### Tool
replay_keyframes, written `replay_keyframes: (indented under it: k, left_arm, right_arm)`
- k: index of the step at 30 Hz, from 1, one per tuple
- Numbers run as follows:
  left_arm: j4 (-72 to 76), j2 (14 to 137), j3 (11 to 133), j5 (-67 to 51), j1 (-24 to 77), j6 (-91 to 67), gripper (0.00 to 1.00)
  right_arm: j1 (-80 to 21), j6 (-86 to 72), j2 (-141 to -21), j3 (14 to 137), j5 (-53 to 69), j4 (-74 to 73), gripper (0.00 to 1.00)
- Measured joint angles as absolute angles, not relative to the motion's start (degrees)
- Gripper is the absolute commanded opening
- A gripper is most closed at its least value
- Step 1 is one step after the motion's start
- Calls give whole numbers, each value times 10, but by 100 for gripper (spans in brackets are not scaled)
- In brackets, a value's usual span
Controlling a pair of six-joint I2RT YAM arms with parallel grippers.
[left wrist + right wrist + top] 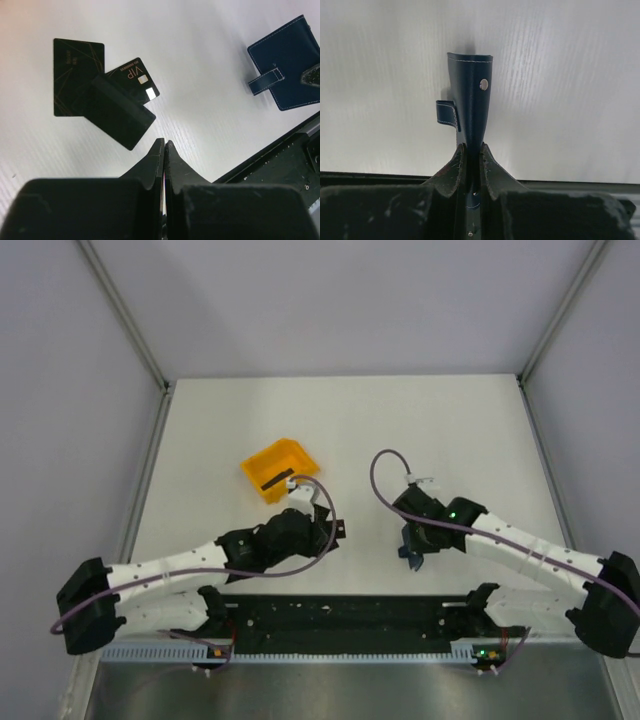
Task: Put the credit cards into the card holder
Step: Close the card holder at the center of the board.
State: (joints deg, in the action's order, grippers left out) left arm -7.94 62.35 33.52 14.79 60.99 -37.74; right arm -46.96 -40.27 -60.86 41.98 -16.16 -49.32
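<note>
In the left wrist view, black credit cards lie overlapping on the white table: one plain card [75, 75], one marked VIP [137, 80], and a darker plain rectangle [120, 114] lying over both. My left gripper [164, 142] is shut and empty, just short of them. The navy card holder [285, 62] lies to their right, strap toward the cards. My right gripper [470, 147] is shut on its edge [470, 95], and the holder stands edge-on between the fingers. In the top view the holder [412, 552] shows under the right gripper [415, 540]; the cards are partly hidden by the left arm [300, 520].
An orange plastic bin [262, 462] with a dark strip in it stands just behind the left gripper. A black rail [340, 618] runs along the near table edge between the arm bases. Grey walls enclose the table on three sides.
</note>
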Motion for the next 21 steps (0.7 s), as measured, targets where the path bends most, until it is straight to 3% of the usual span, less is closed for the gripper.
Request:
replay_keyframes:
  k: [12,21]
  left_arm:
    - [-174,447,311,216,606,-398,0]
    - [-231,354,304,237,605,-408,0]
  right_arm:
    - [-605,-552,-911,666,-365,-706,0]
    - [-615,-587,-983,726,-425,-757,0]
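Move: The card holder is already pinched in the right fingers, its middle about 1 cm ahead of their grip; the loose pile of cards lies about 21 cm to the right hand's left, 5 cm farther out and 7 cm lower. From the left hand the holder is some 20 cm to the right, level fore and aft and about 3 cm lower; the cards are about 5 cm ahead and 10 cm below it, and the orange tray is roughly 17 cm ahead, 11 cm left and 9 cm down. Keeping its pinch on the folded card holder, the right hand carries it about 5 cm forward, left and a little up, towards the loose cards, dipping slightly midway, while the wrist rolls some 30 degrees so that its body leans over to the left and the fingertips swing to point down and right. The left hand, empty with its fingers still shut, draws away from the holder and the cards, about 7 cm left and 5 to 6 cm up, its fingers turning slightly counter-clockwise, and leaves the space between the arms clear. ##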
